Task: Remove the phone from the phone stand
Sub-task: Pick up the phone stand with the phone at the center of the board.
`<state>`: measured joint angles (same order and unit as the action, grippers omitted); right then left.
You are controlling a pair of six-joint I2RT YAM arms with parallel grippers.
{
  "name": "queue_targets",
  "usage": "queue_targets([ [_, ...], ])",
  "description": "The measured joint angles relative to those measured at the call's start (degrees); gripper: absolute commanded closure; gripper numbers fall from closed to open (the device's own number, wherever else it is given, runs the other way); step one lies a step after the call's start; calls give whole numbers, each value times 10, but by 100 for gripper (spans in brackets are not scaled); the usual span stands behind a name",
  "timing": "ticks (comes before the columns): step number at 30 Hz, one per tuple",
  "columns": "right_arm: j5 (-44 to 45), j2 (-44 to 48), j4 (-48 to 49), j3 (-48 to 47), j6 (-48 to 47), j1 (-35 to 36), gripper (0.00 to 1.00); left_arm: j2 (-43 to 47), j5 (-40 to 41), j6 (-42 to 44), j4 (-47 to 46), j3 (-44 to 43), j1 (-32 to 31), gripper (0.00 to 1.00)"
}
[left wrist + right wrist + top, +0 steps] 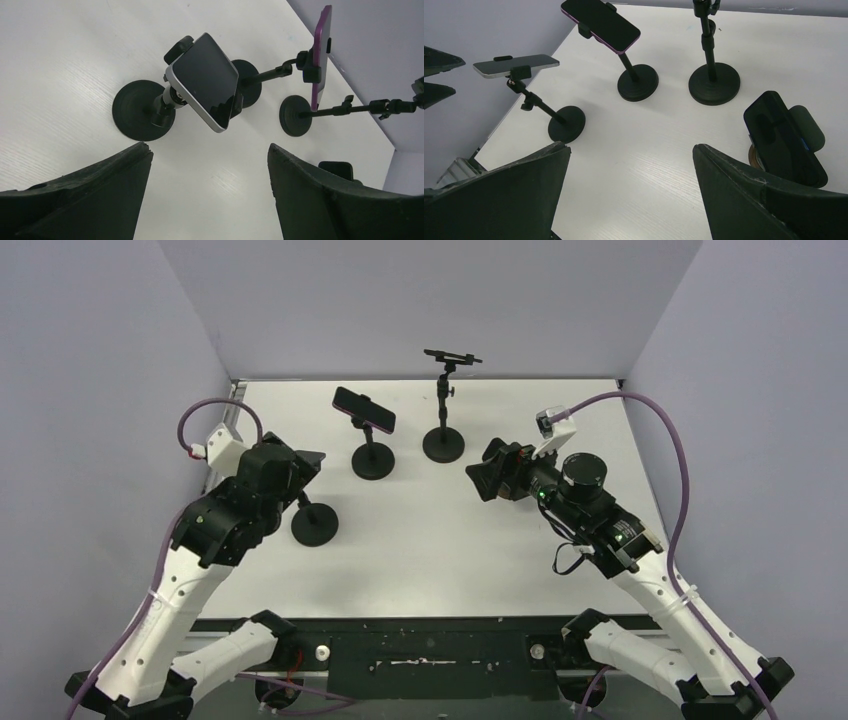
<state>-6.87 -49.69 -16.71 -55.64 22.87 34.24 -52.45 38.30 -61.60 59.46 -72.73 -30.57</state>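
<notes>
A silver phone (pixel 205 80) with a dark screen is clamped on a short black phone stand (pixel 142 112) at the table's left. My left gripper (pixel 210 150) is open, and the phone lies just ahead of its fingertips, not between them. From above, the left gripper (pixel 305 465) hides most of that phone; one end and the stand's base (pixel 315 523) show. The right wrist view has the silver phone (pixel 516 66) lying flat in its clamp, with the left fingers (pixel 439 75) beside it. My right gripper (pixel 631 147) is open and empty over bare table at mid-right (pixel 485 478).
A purple phone (pixel 364 410) sits tilted on a second stand (pixel 373 460). A tall stand (pixel 443 445) at the back carries another phone (pixel 452 357). A black phone (pixel 781 137) in a holder stands close to my right finger. Walls enclose the table.
</notes>
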Motion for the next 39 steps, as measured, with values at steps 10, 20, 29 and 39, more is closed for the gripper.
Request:
queue_targets([
  [10, 0, 0, 3, 0, 4, 4, 0, -9, -50, -81, -3, 17, 82, 43],
  [20, 0, 5, 1, 0, 3, 3, 0, -48, -107, -94, -30, 18, 124, 52],
  [29, 4, 11, -9, 0, -3, 3, 0, -75, -158, -98, -68, 36, 158, 69],
  [39, 15, 17, -15, -1, -12, 3, 0, -80, -181, -98, -76, 40, 164, 90],
])
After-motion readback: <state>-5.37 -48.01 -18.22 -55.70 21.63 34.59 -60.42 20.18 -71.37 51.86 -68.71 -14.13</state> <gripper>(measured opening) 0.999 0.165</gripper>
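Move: The silver phone on the left stand is the left hand's target: its middle lies roughly 9 cm ahead, 3 cm to the right and 7 cm below. The pink phone sits some 25 cm ahead and 17 cm to the right of the hand, 6 cm lower; the tall empty stand's head is about 30 cm ahead, 37 cm right and 3 cm higher. From the right hand, the silver phone is about 9 cm ahead, 42 cm left and 8 cm below. The left fingers come onto the near end of the silver phone and pinch it from above and below, closing from wide open to nearly shut. The hand gets there by going forward about 5 cm and down nearly as far, with a brief sway to the left and back, while the wrist rolls some 15–20 degrees, left side down, and turns slightly counter-clockwise. ##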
